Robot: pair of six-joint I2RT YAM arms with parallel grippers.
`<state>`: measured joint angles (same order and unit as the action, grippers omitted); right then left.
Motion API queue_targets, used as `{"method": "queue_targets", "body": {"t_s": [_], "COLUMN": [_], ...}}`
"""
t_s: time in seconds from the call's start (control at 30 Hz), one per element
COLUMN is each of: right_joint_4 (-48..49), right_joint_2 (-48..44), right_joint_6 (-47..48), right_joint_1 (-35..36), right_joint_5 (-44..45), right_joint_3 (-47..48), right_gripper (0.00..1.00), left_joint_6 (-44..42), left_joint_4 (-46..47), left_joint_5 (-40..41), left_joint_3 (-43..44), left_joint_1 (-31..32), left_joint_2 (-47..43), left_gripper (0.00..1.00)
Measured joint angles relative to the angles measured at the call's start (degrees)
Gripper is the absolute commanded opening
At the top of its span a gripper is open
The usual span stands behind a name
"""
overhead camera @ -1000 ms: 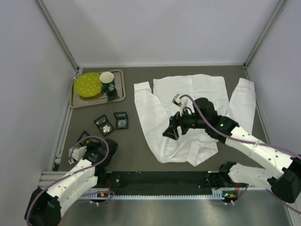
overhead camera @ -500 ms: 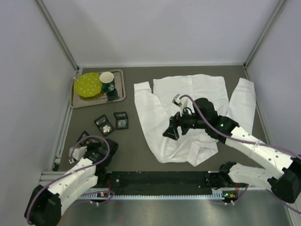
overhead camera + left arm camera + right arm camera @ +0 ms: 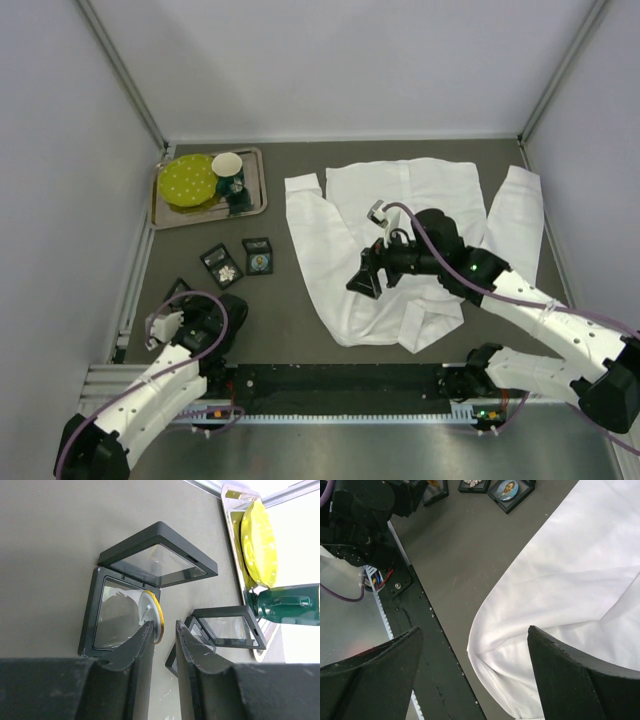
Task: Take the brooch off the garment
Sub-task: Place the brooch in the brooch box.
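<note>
The garment point(image 3: 420, 200), a white shirt, lies spread on the right half of the table. My right gripper point(image 3: 362, 272) hovers open over its lower left hem point(image 3: 580, 565), nothing between the wide jaws point(image 3: 475, 629). A round, gold-rimmed brooch point(image 3: 150, 615) rests in an open black display box point(image 3: 107, 630) at the near left point(image 3: 178, 291). My left gripper point(image 3: 164, 624) is just in front of it, jaws slightly parted with bare table showing in the gap. The brooch lies against the tip of the left finger point(image 3: 142, 645), outside the gap.
Another open black box point(image 3: 225, 630) sits to the right of the first. One more box with an ornament lies mid-left. A metal tray point(image 3: 256, 205) at the back left carries a yellow-green plate, a cup and a dark green bottle.
My left gripper's jaws have parted from shut, and the left arm has shifted slightly. The right arm and the shirt have not moved.
</note>
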<state>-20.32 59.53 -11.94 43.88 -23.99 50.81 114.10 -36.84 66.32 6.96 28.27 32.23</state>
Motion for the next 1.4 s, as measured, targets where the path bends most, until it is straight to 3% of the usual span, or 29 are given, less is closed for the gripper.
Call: {"method": "queue_targets", "body": {"t_s": [0.5,0.6,0.73,1.4], "right_joint_4": [-0.5,-0.5,-0.5,-0.52], "right_joint_2": [-0.33,-0.33,-0.33,-0.33], "right_joint_6": [0.37,0.42,0.44,0.44], "right_joint_1": [0.28,0.28,0.28,0.44], "right_joint_5": [0.39,0.48,0.68,1.51], "right_joint_3": [0.0,0.0,0.0,0.0], "right_gripper": [0.84,0.84,0.84,0.84], "left_joint_6": [0.0,0.0,0.0,0.0], "left_joint_4": [0.04,0.04,0.07,0.22], "left_joint_5": [-1.57,-1.6,-2.08,-3.02], "left_joint_3": [0.0,0.0,0.0,-0.04], "left_joint_1": [0.0,0.0,0.0,-0.04], "left_joint_2": [0.31,0.28,0.07,-4.22], "left_gripper": [0.49,0.6,0.65,0.7]}}
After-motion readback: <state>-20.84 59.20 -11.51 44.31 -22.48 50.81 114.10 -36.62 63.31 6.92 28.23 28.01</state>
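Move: The left hand's parted fingers are over the open tray of the brooch box, its middle about 3 cm below and some 1 cm left of the hand. The box's raised lid stands roughly 3 cm ahead and 4 cm left. The box with the white flower brooch lies some 8 cm ahead and 6 cm right, and the portrait brooch box about 10 cm ahead and 14 cm right. From the right hand, the tray is some 41 cm left, 2 cm ahead and 19 cm below. Staying almost in place over the tray, the left hand spreads its fingers, one above the other, from about a quarter open to some two thirds. It dips about half a centimetre, then rises nearly 1 cm, drifting roughly 1 cm right with a slight wrist tilt; the brooch still touches the lower fingertip. ##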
